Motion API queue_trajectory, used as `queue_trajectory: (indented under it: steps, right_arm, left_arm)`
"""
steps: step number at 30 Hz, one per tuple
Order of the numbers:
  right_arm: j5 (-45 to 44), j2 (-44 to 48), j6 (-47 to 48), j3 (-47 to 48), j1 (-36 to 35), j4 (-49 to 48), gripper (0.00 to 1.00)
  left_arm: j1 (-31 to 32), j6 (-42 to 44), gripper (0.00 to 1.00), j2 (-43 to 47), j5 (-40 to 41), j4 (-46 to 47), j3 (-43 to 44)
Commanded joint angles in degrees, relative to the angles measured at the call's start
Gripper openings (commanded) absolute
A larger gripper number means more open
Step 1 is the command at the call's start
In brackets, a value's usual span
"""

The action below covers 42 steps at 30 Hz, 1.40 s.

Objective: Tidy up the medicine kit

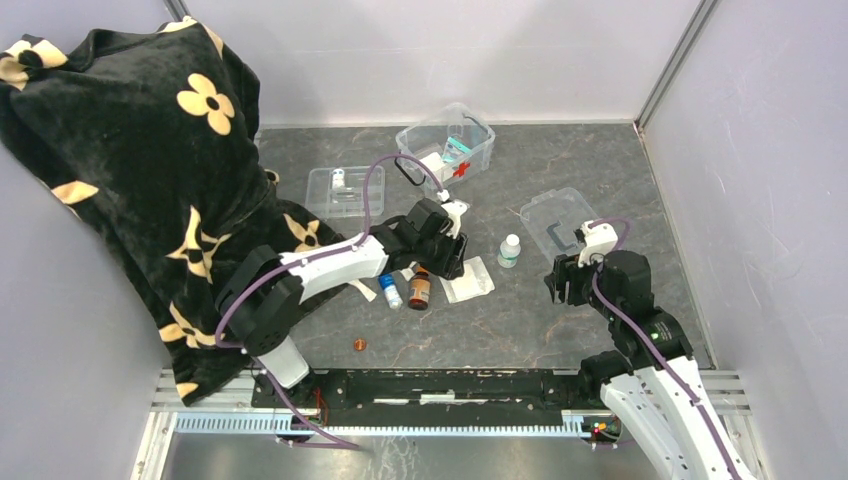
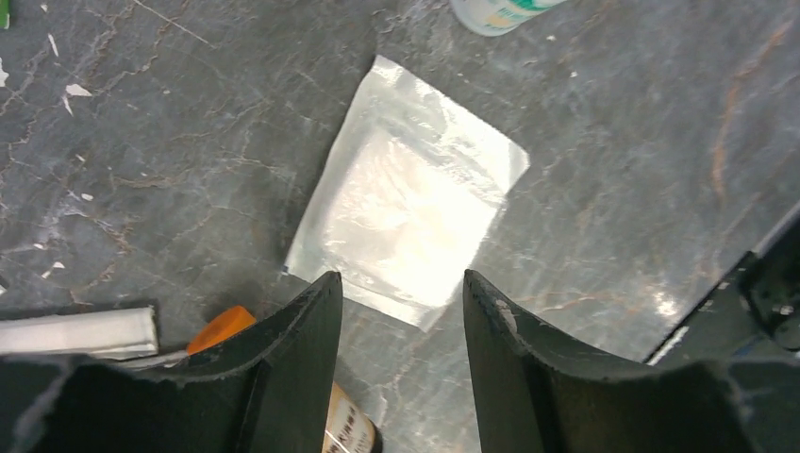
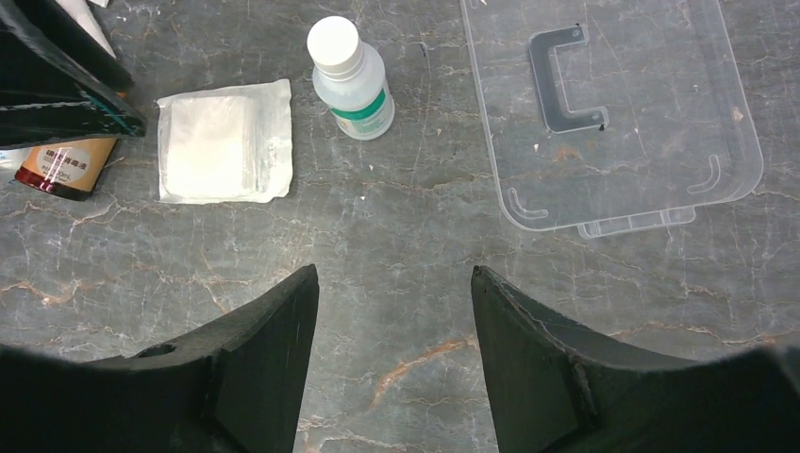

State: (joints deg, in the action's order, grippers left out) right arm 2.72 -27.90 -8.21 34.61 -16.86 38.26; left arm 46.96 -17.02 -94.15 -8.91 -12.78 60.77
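Note:
The medicine kit [image 1: 447, 147], a clear box with a red cross, stands open at the back of the table. My left gripper [image 1: 448, 264] [image 2: 401, 276] is open just above the near corner of a white gauze packet [image 2: 406, 212] [image 1: 468, 281] and holds nothing. A brown bottle with an orange cap [image 2: 222, 328] [image 1: 419, 290] lies beside its left finger. My right gripper [image 1: 562, 290] [image 3: 394, 271] is open over bare table. Ahead of it stand a white-capped bottle [image 3: 351, 80] [image 1: 509, 251] and the flat clear lid [image 3: 641, 123] [image 1: 560, 222].
A shallow divided tray [image 1: 343, 190] lies left of the kit. A small blue-capped bottle [image 1: 391, 291] and a white strip [image 2: 75, 332] lie by the brown bottle. A copper coin [image 1: 358, 345] sits near the front. A black flowered blanket [image 1: 130, 150] covers the left side.

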Motion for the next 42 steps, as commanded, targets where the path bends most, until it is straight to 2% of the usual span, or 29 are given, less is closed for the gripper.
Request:
queue_trajectory:
  steps: [1,7,13,31,37,42]
  right_arm:
    - [-1.2,0.9,1.4,3.0,-0.1,0.9,0.67]
    - [-1.1,2.1,1.9,3.3,-0.1,2.0,0.68]
    - [-1.8,2.0,3.1,4.6,-0.1,3.4,0.68]
    - [-1.4,2.1,3.1,4.1,-0.1,3.3,0.69]
    - [-1.4,2.0,3.1,4.1,-0.1,3.1,0.69]
    - [-1.7,2.5,3.0,3.6,-0.1,3.1,0.69]
  left_arm:
    - [-0.6,6.5,0.57,-3.0,0.9,2.3,3.2]
    - [-0.6,9.9,0.53,-10.4,1.7,-1.1,8.9]
    - [-0.6,13.0,0.53,-12.9,3.2,-4.9,12.1]
    - [-0.6,12.5,0.52,-15.8,1.0,-5.8,10.2]
    - [-0.6,12.2,0.39,-16.4,0.1,-6.5,11.3]
    - [-0.6,11.7,0.24,-16.5,-0.4,-6.6,11.8]
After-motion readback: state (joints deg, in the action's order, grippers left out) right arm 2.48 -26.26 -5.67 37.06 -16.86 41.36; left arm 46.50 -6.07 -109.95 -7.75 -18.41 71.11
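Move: The white gauze packet lies flat about 4 cm to the left hand's right, roughly level with it in reach and some 7 cm below. From that hand, the brown bottle lies about 6 cm to the left and 2 cm nearer, and the white bottle stands about 13 cm to the right and 4 cm farther out. From the idle right hand, the packet is about 20 cm to the left, 5 cm ahead and 15 cm down. Down and a little forward goes the left hand, checks briefly beside the gauze packet, then sinks again to its far edge near the left corner, about 6 cm lower in all. The wrist steepens by some 10 degrees and turns slightly clockwise; at the bottom the half-open fingers close to pinch that edge. ##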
